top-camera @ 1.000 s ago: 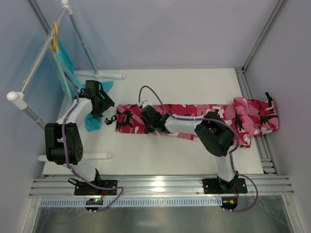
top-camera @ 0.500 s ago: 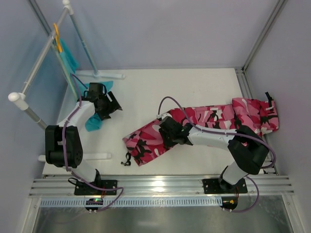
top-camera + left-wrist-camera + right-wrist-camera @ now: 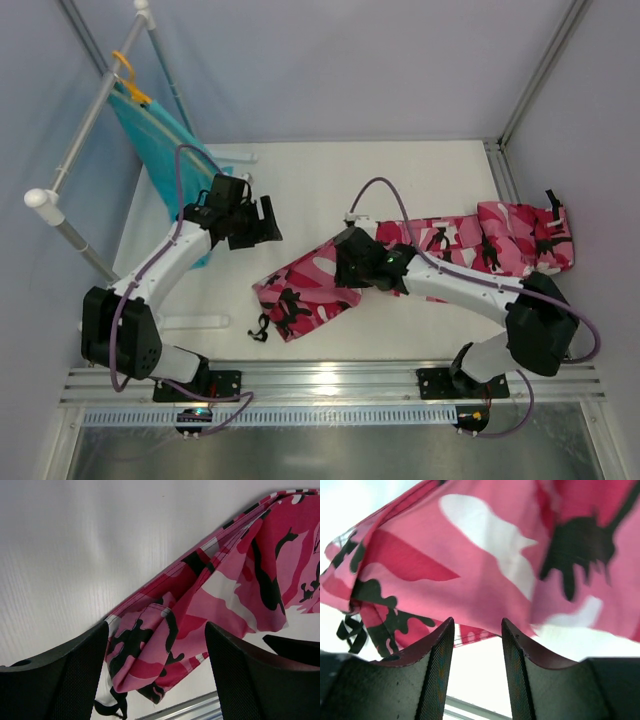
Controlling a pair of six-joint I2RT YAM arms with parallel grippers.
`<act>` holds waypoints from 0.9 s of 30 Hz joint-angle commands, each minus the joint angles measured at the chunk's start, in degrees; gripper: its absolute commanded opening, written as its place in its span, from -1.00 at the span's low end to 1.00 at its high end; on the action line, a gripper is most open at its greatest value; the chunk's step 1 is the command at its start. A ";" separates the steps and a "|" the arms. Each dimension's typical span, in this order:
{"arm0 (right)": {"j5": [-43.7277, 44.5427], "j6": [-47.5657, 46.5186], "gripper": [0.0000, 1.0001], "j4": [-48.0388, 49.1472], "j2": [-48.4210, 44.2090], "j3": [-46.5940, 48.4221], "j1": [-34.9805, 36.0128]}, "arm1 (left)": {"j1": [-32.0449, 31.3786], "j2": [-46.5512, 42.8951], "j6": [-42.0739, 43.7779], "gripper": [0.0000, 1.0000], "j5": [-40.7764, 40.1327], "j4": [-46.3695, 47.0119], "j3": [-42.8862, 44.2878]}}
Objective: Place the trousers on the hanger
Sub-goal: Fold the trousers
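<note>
The pink camouflage trousers (image 3: 450, 245) lie across the table from the right edge toward the front centre, and their left end (image 3: 300, 295) is folded over itself. My right gripper (image 3: 345, 268) hovers over that fold. It is open, and in the right wrist view white table shows in the right gripper (image 3: 477, 635), with the trousers' edge between the tips. My left gripper (image 3: 268, 225) is open wide, left of and behind the fold. In the left wrist view the left gripper (image 3: 156, 665) frames the trousers (image 3: 200, 600) below it without touching them. The hanger is in view on the rack.
A white tube rack (image 3: 90, 120) stands at the far left with a teal garment (image 3: 160, 140) on an orange hanger (image 3: 128, 75). The rack's foot (image 3: 190, 322) lies near the left arm's base. A black drawstring (image 3: 260, 328) trails from the fold. An aluminium rail (image 3: 330, 380) runs along the front edge.
The right gripper pulled the trousers' left end toward the front, then opened and let go of it. The left gripper swung right, away from the rack and toward the fold.
</note>
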 commanded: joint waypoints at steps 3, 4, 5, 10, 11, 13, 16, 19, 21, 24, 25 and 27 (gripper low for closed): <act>8.97 11.79 -0.08 -3.27 -11.59 -8.88 -5.81 | -0.20 -5.32 1.49 0.55 -1.96 -2.81 -1.80; 9.15 11.80 -0.07 -3.71 -12.93 -10.02 -7.65 | -0.29 -6.72 1.49 0.55 -1.70 -2.81 -1.89; 9.76 11.80 -0.08 -3.63 -14.24 -12.21 -11.50 | -0.29 -7.34 1.41 0.55 -1.61 -2.73 -1.98; 13.79 10.48 0.01 -3.62 -16.20 -14.26 -26.63 | -0.55 -10.33 -0.43 0.56 1.55 -1.41 -2.06; 15.29 10.05 0.06 -4.76 -15.84 -11.90 -29.35 | -0.55 -10.60 -0.79 0.56 1.81 -1.15 -1.98; 18.54 8.04 0.24 -7.56 -14.70 -8.73 -36.82 | -0.64 -10.86 -1.75 0.56 2.25 -0.79 -1.36; 21.28 5.40 0.54 -7.42 -12.24 -3.27 -46.99 | -0.90 -11.65 -3.86 0.56 2.69 1.04 -1.71; 22.50 4.85 0.58 -7.14 -7.59 1.73 -55.88 | -1.43 -13.06 -6.94 0.56 4.36 3.86 -3.03; 23.82 4.16 0.64 -7.31 -1.89 6.56 -58.55 | -1.69 -13.24 -8.08 0.56 5.16 5.53 -3.73; 24.62 3.80 0.66 -10.64 8.83 16.40 -62.33 | -2.48 -12.80 -9.23 0.57 6.03 7.64 -4.96; 23.83 3.80 0.66 -11.70 11.47 19.12 -63.30 | -2.75 -12.54 -9.40 0.57 6.21 8.17 -5.05; 22.78 4.06 0.66 -14.33 19.27 26.24 -65.58 | -3.36 -11.58 -10.02 0.57 6.38 10.01 -5.49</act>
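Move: The right hand hangs over the trousers' bend, and the folded right end of the trousers that it goes for lies roughly 44 cm to its right, 14 cm farther out and 7 cm lower. Near that way lies the middle of the trousers, about 22 cm right and 9 cm ahead. The turned-in leg end lies some 10 cm left and 3 cm nearer the base. From the left hand, the folded right end is about 62 cm right, 4 cm ahead and 12 cm down. Sweeping fast to the right, some 43 cm, and about 15 cm forward, the right hand crosses above the trousers to their folded right end, wrist turning nearly 80 degrees clockwise and fingers spreading from half to wide open; it ends a few centimetres higher, touching nothing yet. The left hand, open and empty, lifts about 5 cm, easing slightly back. ##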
